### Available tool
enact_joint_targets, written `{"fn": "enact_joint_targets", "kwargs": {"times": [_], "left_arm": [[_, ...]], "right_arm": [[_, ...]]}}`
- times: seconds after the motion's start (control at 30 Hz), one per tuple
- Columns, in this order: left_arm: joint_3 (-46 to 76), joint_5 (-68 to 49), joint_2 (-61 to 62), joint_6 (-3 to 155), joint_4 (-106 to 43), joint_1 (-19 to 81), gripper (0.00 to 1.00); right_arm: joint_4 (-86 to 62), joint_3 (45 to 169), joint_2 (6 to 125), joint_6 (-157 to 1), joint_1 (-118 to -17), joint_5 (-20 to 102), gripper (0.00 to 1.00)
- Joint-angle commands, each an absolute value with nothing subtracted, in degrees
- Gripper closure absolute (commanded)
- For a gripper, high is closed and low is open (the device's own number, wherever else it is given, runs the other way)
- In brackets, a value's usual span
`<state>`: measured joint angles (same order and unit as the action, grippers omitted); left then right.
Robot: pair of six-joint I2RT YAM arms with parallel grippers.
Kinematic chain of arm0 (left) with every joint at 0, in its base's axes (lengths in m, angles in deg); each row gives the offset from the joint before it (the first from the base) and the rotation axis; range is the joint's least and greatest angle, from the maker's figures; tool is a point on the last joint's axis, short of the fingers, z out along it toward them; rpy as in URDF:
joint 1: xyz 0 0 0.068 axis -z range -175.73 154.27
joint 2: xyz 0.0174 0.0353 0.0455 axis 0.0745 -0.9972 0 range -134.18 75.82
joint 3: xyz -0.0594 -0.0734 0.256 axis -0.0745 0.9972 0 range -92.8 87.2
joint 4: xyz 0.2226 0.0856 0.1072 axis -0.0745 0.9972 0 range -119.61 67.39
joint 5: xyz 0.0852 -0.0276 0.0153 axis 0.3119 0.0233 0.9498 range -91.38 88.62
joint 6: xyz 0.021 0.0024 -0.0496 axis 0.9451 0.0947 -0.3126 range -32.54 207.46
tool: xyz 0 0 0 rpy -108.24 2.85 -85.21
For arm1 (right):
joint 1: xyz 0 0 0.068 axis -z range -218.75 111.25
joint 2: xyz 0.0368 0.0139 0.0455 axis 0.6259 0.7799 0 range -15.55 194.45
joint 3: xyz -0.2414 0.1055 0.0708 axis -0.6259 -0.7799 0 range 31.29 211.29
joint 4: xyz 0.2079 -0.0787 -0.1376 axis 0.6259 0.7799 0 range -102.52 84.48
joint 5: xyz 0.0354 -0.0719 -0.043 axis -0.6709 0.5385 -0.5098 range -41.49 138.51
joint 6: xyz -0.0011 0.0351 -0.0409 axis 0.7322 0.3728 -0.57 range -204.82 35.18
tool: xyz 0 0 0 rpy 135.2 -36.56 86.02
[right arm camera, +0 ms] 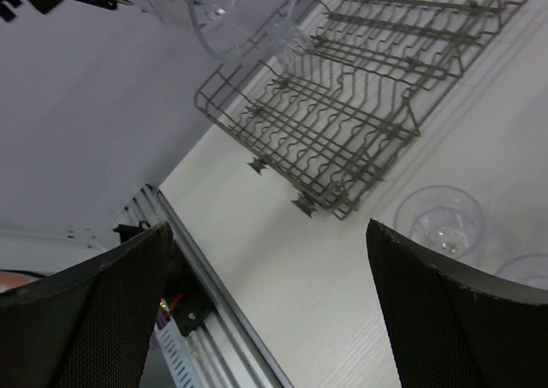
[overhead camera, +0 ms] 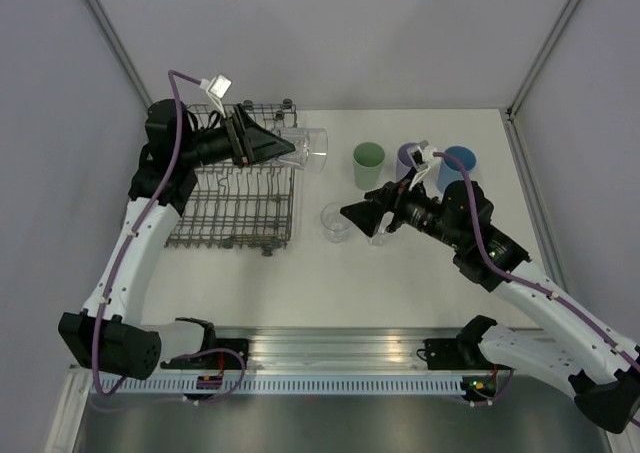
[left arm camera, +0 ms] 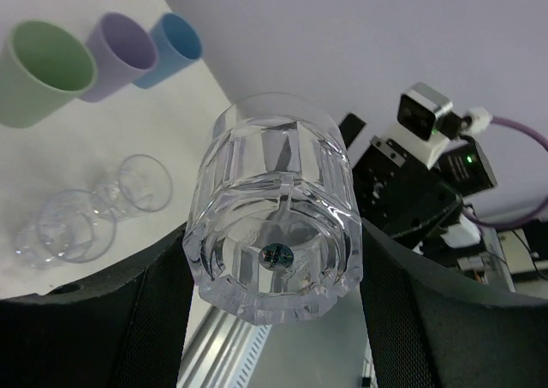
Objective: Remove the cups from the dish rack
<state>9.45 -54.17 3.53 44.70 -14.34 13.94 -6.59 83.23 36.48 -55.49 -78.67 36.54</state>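
My left gripper [overhead camera: 292,149] is shut on a clear faceted cup [overhead camera: 310,148] and holds it on its side in the air over the far right corner of the grey wire dish rack [overhead camera: 235,201]. In the left wrist view that cup [left arm camera: 274,225] sits base-first between both fingers [left arm camera: 145,311]. Pale green [overhead camera: 368,163], lavender [overhead camera: 407,157] and blue [overhead camera: 460,161] cups stand in a row right of the rack. A clear cup [overhead camera: 335,221] stands nearer, and a second is partly hidden behind my open, empty right gripper [overhead camera: 362,215], which hovers just right of it.
From the right wrist, the rack [right arm camera: 360,105] shows bare tines, with two clear cups [right arm camera: 441,221] on the table beside it. The aluminium rail [overhead camera: 330,353] runs along the near table edge. Grey walls close in the back and sides.
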Motion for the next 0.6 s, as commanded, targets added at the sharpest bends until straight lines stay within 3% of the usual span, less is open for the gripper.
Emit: {"fn": "enact_joint_targets", "kwargs": {"times": [0.0, 0.17, 0.4, 0.53, 0.57], "left_arm": [[12.0, -61.3, 8.2, 37.0, -27.6, 16.2, 0.98], [17.7, -62.5, 12.0, 30.3, -36.4, 18.9, 0.98], [24.6, -62.7, 14.7, 22.8, -46.8, 21.2, 0.98], [25.4, -61.8, 15.5, 22.8, -47.2, 22.9, 0.98], [25.5, -61.8, 15.6, 22.9, -47.2, 23.4, 0.98]], "right_arm": [[-18.3, 85.6, 36.0, -50.2, -77.9, 26.4, 0.02], [-26.3, 85.6, 36.6, -45.8, -77.6, 18.8, 0.02], [-32.3, 88.4, 38.2, -43.3, -77.6, 15.0, 0.11], [-36.5, 89.5, 40.4, -39.7, -77.6, 12.3, 0.28], [-37.6, 89.8, 41.6, -39.1, -77.6, 11.6, 0.36]]}}
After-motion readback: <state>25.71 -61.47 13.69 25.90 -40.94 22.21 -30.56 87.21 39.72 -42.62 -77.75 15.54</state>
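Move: The clear glass held in the left gripper, mouth towards the right hand, lies about 12 cm to the right hand's left, 7 cm ahead and 7 cm above. From the left hand, the right gripper is some 16 cm to the right, 7 cm back and 7 cm lower. Beneath, the near glass stands 12 cm ahead of the right hand, 5 cm left; the second glass 11 cm ahead, 5 cm right, both about 26 cm below. The green cup is 23 cm ahead of the left hand, 19 cm right, 32 cm below. Bring the left gripper back about 9 cm and a little to the right, turning some 15 degrees clockwise, keeping its grip on the glass and its mouth facing the right hand. Meanwhile raise the right gripper some 11 cm, drawing it back and slightly left, swinging its fingers counter-clockwise and its left side up to face the mouth; late on, start closing its fingers. ##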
